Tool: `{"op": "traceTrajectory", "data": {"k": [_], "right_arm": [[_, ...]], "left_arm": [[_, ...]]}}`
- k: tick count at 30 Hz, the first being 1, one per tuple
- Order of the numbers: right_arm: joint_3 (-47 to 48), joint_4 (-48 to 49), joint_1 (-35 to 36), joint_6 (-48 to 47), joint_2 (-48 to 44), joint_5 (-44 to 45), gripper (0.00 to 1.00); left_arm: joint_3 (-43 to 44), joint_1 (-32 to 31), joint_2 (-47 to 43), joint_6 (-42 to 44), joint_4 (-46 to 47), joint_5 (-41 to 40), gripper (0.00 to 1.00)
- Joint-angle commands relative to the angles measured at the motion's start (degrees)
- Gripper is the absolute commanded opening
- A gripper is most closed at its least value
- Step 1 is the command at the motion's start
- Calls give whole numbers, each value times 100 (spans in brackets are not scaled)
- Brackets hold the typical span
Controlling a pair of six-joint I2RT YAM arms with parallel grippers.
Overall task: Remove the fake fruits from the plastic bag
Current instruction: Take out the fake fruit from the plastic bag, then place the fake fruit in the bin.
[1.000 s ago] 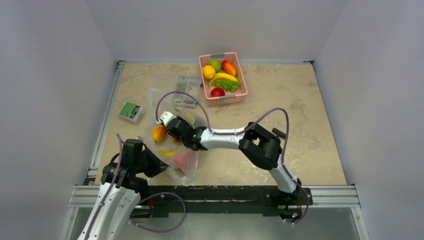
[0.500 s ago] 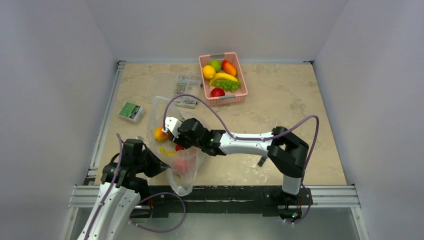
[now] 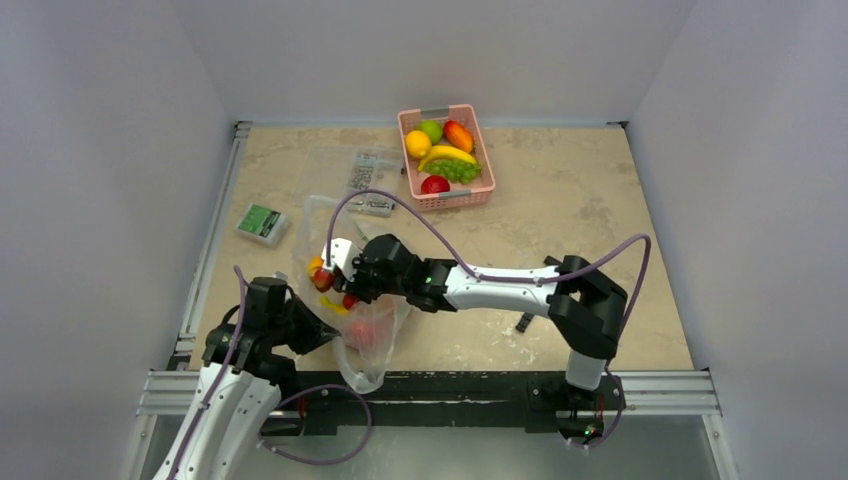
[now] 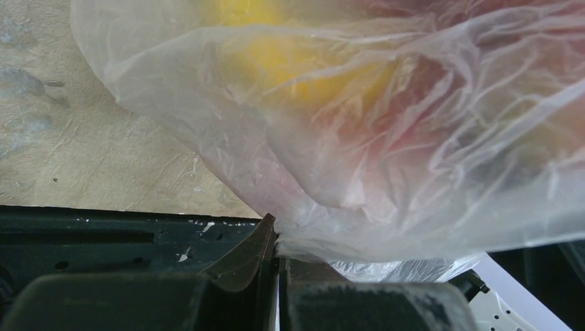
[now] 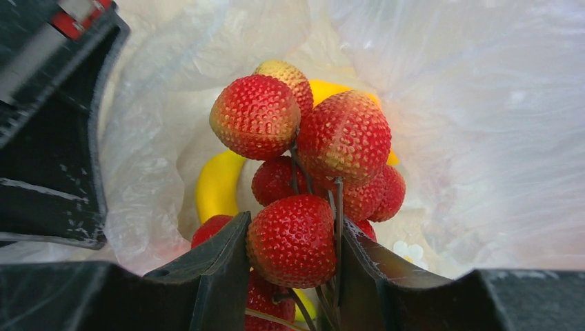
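Observation:
The plastic bag (image 3: 365, 345) hangs crumpled at the near left, with my left gripper (image 3: 312, 333) shut on its lower edge. The left wrist view shows the film (image 4: 386, 138) pinched between the shut fingers (image 4: 278, 238), and yellow and red shapes showing through it. My right gripper (image 3: 335, 277) reaches into the bag's mouth. It is shut on a bunch of red fake strawberries (image 5: 293, 238) on dark stems, with one berry squeezed between the fingers (image 5: 221, 269). A yellow curved fruit (image 5: 215, 183) lies behind the bunch inside the bag.
A pink basket (image 3: 447, 109) at the back holds a banana, green grapes and other fruits. A small clear case of dark parts (image 3: 368, 170) lies left of it. A green-and-white box (image 3: 262, 222) sits at the far left, and a small dark piece (image 3: 524, 322) lies near the right arm.
My right arm has moved further right at the elbow and its gripper has shifted slightly toward the near edge with fruit in it. The bag has shifted with it. The left gripper has stayed put.

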Motion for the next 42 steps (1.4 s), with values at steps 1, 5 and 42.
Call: {"op": "traceTrajectory", "data": {"k": [1,5,42], "right_arm": [[60,673,74,194,-786,-129,0],[-214,988,65,600,-1140,-99,0],[-661,1997,-2914,4728,-2970,-1155,0]], "left_arm": [[118,-19,16,46,156,35,0],[110,-19,16,46,180,38,0],[173,-19,125,88,229,20,0]]}}
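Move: The red fruit bunch is already pinched in the right hand down in the bag. The pink basket it is bound for lies about 36 cm ahead, 20 cm to this hand's right and 10 cm lower; the screw box sits some 19 cm left of the basket and 5 cm nearer. Still in the bag, the mango is roughly 9 cm ahead and 7 cm left of the right hand, 11 cm down. From the left hand the basket is about 47 cm ahead and 21 cm right. The red fruit bunch is drawn up out of the bag's mouth by the right hand, which keeps its pinch: first up and slightly back, then, still rising, rightwards and forward to the basket's side, some 26 cm higher in all. The wrist tips up about 50 degrees, swinging the fingers from slanting down to roughly level or above, while the left hand stays put, holding the bag's rim. ##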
